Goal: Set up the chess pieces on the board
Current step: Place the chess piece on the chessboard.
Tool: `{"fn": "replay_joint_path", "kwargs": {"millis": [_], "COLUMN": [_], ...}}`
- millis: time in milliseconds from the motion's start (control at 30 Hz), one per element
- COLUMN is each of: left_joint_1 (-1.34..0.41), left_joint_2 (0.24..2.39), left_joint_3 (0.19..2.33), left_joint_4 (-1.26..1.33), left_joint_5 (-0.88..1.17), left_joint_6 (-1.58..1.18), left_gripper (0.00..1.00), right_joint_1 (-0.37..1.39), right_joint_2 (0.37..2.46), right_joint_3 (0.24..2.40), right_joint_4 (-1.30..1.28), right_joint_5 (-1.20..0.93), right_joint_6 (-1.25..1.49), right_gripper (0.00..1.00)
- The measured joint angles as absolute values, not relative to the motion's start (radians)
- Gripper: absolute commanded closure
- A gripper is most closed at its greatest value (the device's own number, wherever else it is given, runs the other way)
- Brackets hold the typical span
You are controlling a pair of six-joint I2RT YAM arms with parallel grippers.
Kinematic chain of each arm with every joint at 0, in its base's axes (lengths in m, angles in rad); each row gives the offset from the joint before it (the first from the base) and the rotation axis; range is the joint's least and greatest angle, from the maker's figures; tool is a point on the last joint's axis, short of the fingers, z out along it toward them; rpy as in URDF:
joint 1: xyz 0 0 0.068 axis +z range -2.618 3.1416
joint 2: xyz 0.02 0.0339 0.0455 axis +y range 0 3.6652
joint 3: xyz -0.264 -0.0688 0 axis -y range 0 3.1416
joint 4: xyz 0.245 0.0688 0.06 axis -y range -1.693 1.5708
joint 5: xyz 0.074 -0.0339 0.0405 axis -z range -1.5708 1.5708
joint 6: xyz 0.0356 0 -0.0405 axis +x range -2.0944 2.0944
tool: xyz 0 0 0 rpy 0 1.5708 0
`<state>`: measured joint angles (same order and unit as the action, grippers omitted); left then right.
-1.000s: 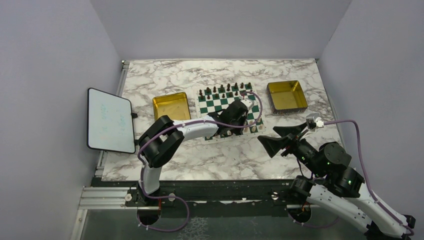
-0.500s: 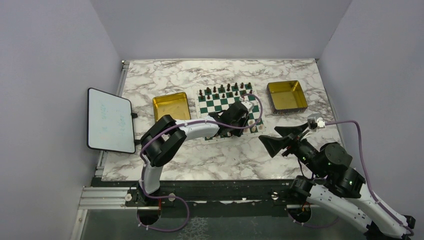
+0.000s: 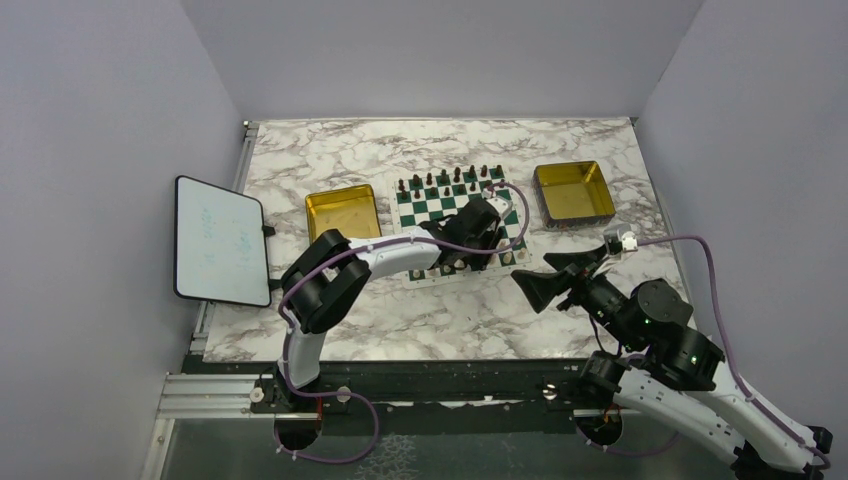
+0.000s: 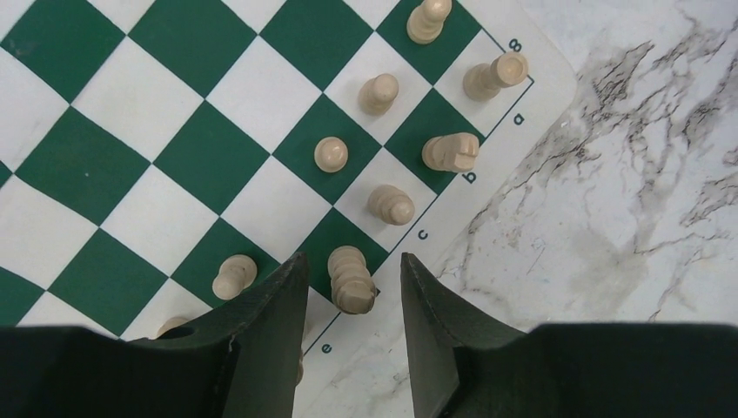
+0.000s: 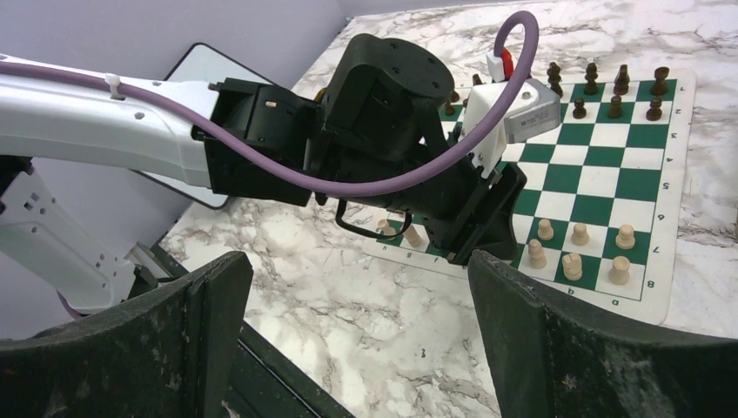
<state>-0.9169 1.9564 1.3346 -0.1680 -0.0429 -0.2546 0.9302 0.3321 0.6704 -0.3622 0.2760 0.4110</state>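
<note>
The board point(image 3: 455, 205) of green and white checks lies mid-table. Cream chess pieces point(image 4: 391, 204) stand along its near edge point(image 5: 580, 235). In the left wrist view my left gripper point(image 4: 352, 261) hovers over that edge, jaws open. One tall cream piece point(image 4: 351, 280) stands on a green square between the fingers point(image 4: 277, 296), with a gap on each side. From above, the left gripper point(image 3: 466, 250) covers the board's near middle. My right gripper point(image 3: 534, 270) hangs wide open and empty over bare marble to the board's right point(image 5: 357, 270).
Dark brown pieces point(image 3: 450, 178) line the board's far edge. One gold tray point(image 3: 342, 213) sits left of the board, another point(image 3: 573, 192) right of it. A white tablet point(image 3: 220, 240) lies at the table's left edge.
The left jaws have spread apart and the left gripper has stayed in place. My right gripper has drifted slightly left, still wide open.
</note>
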Motion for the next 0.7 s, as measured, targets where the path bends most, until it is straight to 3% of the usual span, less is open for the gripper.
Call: {"fn": "replay_joint_path", "kwargs": {"millis": [700], "left_joint_1": [-0.901], "left_joint_2": [1.900], "left_joint_3": [1.462], "left_joint_4": [-0.339], "left_joint_5": [-0.125], "left_joint_6": [-0.259], "left_gripper": [0.52], "right_joint_1": [0.931], "right_joint_2": [0.332], "right_joint_3": [0.628], "right_joint_4": [-0.362], "right_joint_5": [0.278], "right_joint_6": [0.411], "right_gripper": [0.00]}}
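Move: The light chess piece on d, already let go, stands between the left hand's open fingers, its middle roughly 3 cm below the hand point and 1 cm back. The c piece stands about 3 cm to the hand's right, the e piece about 3 cm to its left and 1 cm back, and the e-file pawn about 3 cm left and 2 cm ahead. From the right hand the d piece lies some 13 cm ahead, 6 cm left and 26 cm below. The d piece is left behind as the left hand climbs about 5 cm away from it, most of that late, easing about 2 cm forward over the board. The hand slips slightly right at first, then swings to the left; its fingers stay less than half open, pointing down at a slant. Late on, the empty right hand sinks about 2 cm, wide open. ##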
